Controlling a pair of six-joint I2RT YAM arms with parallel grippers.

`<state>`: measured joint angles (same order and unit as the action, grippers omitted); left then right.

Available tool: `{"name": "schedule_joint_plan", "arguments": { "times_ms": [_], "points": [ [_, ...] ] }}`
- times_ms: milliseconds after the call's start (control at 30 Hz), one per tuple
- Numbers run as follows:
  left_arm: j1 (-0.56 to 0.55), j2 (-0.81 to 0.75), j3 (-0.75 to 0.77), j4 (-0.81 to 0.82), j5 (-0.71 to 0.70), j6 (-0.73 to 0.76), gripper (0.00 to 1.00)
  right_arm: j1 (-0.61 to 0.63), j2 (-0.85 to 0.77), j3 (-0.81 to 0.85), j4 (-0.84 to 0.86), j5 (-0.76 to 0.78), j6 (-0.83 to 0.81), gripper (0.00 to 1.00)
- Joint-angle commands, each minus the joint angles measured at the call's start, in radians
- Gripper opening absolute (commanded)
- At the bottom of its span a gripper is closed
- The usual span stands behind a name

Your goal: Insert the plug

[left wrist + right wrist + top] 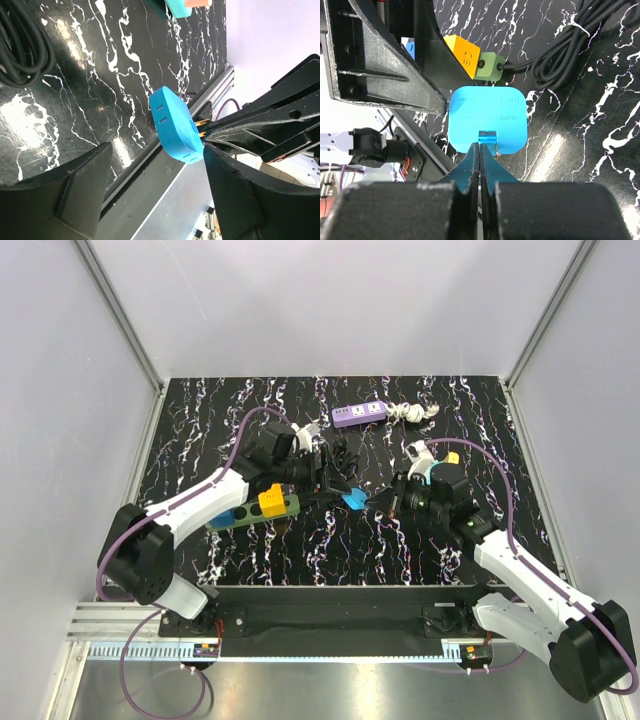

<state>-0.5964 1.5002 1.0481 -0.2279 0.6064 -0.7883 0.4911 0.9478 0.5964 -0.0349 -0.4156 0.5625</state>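
A flat blue plug [353, 500] hangs just above the black marbled table between the two arms. My right gripper [480, 150] is shut on the small tab and brass prongs at its near edge, and its fingers [260, 127] show pinching there in the left wrist view. The blue plug [487, 117] faces that camera at a slant. My left gripper [157, 172] is open wide, and the blue plug [175, 125] sits just beyond its tips, close to the right-hand finger. A green power strip [255, 510] carrying a yellow plug [271, 499] lies to the left.
A purple power strip [360, 414] with a coiled white cable [415, 413] lies at the back. A coiled black cable [560, 55] leaves the green strip's end [487, 67]. The table's front rail [200, 107] runs close below the plug.
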Motion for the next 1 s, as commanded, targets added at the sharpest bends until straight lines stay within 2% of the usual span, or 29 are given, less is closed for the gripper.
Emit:
{"name": "schedule_joint_plan", "arguments": {
  "times_ms": [0, 167, 300, 567, 667, 767, 800, 867, 933, 967],
  "points": [
    [0.001, -0.023, 0.015, 0.044, 0.047, -0.034, 0.76, 0.012, -0.017, 0.026, 0.026, -0.049, -0.050, 0.00],
    [0.001, -0.008, -0.009, 0.128, 0.121, -0.121, 0.75, 0.024, -0.027, 0.017, 0.059, -0.095, -0.096, 0.00],
    [-0.005, -0.005, -0.046, 0.215, 0.173, -0.183, 0.71, 0.035, -0.050, 0.019, 0.052, -0.075, -0.134, 0.00],
    [-0.023, -0.018, -0.151, 0.283, 0.193, -0.239, 0.72, 0.040, -0.073, -0.010, 0.078, -0.077, -0.145, 0.00],
    [-0.025, -0.018, -0.187, 0.389, 0.220, -0.308, 0.70, 0.043, -0.075, -0.020, 0.086, -0.078, -0.148, 0.00],
    [-0.026, -0.012, -0.220, 0.527, 0.245, -0.394, 0.62, 0.046, -0.073, -0.024, 0.092, -0.091, -0.151, 0.00],
    [-0.026, -0.006, -0.226, 0.580, 0.256, -0.410, 0.52, 0.047, -0.076, -0.026, 0.090, -0.092, -0.151, 0.00],
    [-0.026, -0.005, -0.240, 0.622, 0.262, -0.443, 0.40, 0.047, -0.083, -0.032, 0.089, -0.092, -0.151, 0.00],
    [-0.026, -0.003, -0.244, 0.639, 0.266, -0.447, 0.22, 0.047, -0.093, -0.041, 0.084, -0.088, -0.151, 0.00],
    [-0.026, -0.005, -0.246, 0.642, 0.265, -0.448, 0.17, 0.049, -0.096, -0.046, 0.082, -0.084, -0.145, 0.00]
  ]
}}
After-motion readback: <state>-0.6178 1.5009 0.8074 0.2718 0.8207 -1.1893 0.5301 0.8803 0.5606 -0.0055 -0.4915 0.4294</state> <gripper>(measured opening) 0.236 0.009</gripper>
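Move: The blue plug, held by its prongs in the right hand's closed fingers, has its body about 4 cm to the right of the open left hand, some 2 cm back and at nearly the same height. From the right hand it is roughly 3 cm to the left and 2 cm ahead. The black cable bundle lies about 10 cm ahead of the left hand; the yellow block stands some 17 cm to its left, level fore and aft. Both are about 15 cm below. The left fingers close from wide open around the blue plug's body and pinch it edge-on. To get there the left hand goes back about 4 cm and right 2 cm, bobbing up, down and up again, while its fingers tip up some 15 degrees towards level. The right hand keeps its prong grip, easing back about 2 cm and turning some 10 degrees counter-clockwise with fingertips lifting. ##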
